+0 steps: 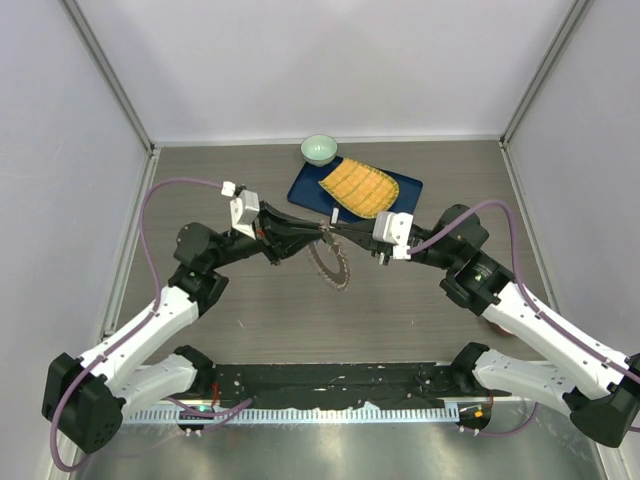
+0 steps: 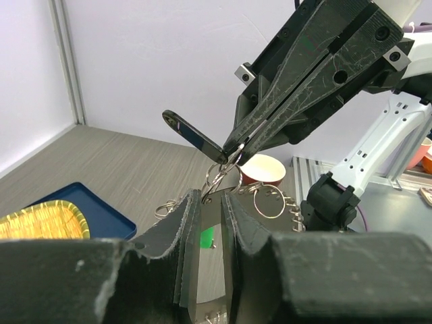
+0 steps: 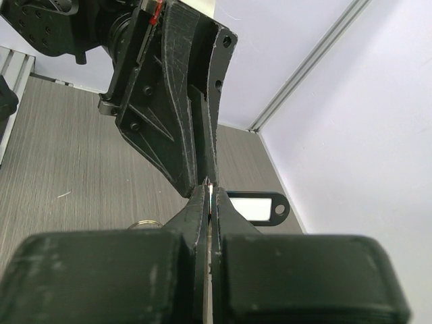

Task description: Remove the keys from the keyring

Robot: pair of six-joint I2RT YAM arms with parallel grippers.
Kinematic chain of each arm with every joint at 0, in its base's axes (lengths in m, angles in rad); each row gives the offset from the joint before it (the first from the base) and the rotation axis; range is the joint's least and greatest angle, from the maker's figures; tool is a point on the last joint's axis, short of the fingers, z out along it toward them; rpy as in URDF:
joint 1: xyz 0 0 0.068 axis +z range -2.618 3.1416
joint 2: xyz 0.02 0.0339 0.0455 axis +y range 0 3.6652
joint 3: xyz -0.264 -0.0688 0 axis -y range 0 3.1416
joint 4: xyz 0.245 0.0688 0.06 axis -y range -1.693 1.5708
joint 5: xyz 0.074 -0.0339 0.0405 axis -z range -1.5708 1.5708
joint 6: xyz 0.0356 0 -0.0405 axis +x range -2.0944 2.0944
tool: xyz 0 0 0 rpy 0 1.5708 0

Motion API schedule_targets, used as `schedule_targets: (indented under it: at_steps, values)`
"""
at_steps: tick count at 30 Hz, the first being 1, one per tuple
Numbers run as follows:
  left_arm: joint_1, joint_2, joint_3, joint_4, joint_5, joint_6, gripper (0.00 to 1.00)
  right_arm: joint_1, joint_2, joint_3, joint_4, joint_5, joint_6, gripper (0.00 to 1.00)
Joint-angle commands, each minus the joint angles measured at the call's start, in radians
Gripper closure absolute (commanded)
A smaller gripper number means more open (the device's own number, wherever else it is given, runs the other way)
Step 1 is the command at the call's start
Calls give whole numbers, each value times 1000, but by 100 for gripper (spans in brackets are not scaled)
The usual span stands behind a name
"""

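Observation:
The keyring (image 1: 331, 266), fringed with small split rings, hangs above the table between both grippers. My right gripper (image 1: 339, 229) is shut on a split ring's thin wire; the bright metal shows edge-on between its pads (image 3: 210, 192). My left gripper (image 1: 323, 233) meets it tip to tip. Its fingers (image 2: 210, 200) stand narrowly apart on the keyring's flat silvery band (image 2: 208, 206), whose holes carry small split rings (image 2: 220, 177). A green key head (image 2: 206, 237) shows lower in the gap. A black name tag (image 2: 193, 135) sticks out beside the right gripper's tips (image 2: 233, 152).
A blue tray (image 1: 404, 191) with a yellow woven mat (image 1: 358, 187) lies at the back. A pale green bowl (image 1: 319, 149) stands behind it. A red cup (image 2: 263, 169) sits near the right arm. The tag (image 3: 254, 207) shows beyond my right fingers.

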Motion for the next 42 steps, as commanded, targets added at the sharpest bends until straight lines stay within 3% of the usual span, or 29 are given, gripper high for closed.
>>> schedule_targets:
  at_steps: [1,4,5,9,14,18,21,28,36,42]
  values:
    - [-4,8,10,56,22,-11,79,6,-7,30,112,4,13,100]
    - [-5,12,15,59,37,-10,90,3,-7,30,115,2,16,99]
    - [-5,12,15,59,42,-10,100,6,-7,30,117,2,16,99]
    - [-4,-1,28,12,62,32,100,4,-6,28,91,4,4,99]
    - [-4,-1,160,-306,175,232,100,4,33,85,-180,-45,-166,99]
    - [-5,24,266,-548,257,328,100,6,28,108,-210,-79,-235,99]
    - [-5,27,314,-635,291,383,100,6,56,155,-266,-75,-263,99]
    - [-5,42,361,-690,330,426,100,15,93,208,-316,-102,-294,99]
    - [-5,111,452,-867,354,516,100,35,120,232,-377,-110,-384,99]
    - [-5,160,481,-860,344,477,100,49,137,258,-406,-94,-420,99]
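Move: The left hand's slightly open fingertips are right at the small ring cluster, whose middle lies about 1 cm to its right, level with it. From the left hand, the black tag is about 3 cm ahead, 3 cm right and 2 cm higher; the ring-edged metal plate hangs some 4 cm back, 1 cm right and 5 cm below. The right hand, pinching the tag end, has the cluster about 1 cm to its left and 1 cm below. The left fingertips close and pinch the wire of the ring cluster while the right hand keeps its hold on the tag end. Then both hands sink together, the left about 2.5 cm and the right about 3.5 cm, the left also drawing back some 2 cm. Both tip their fingers down roughly 20 degrees, and the left also turns clockwise. ##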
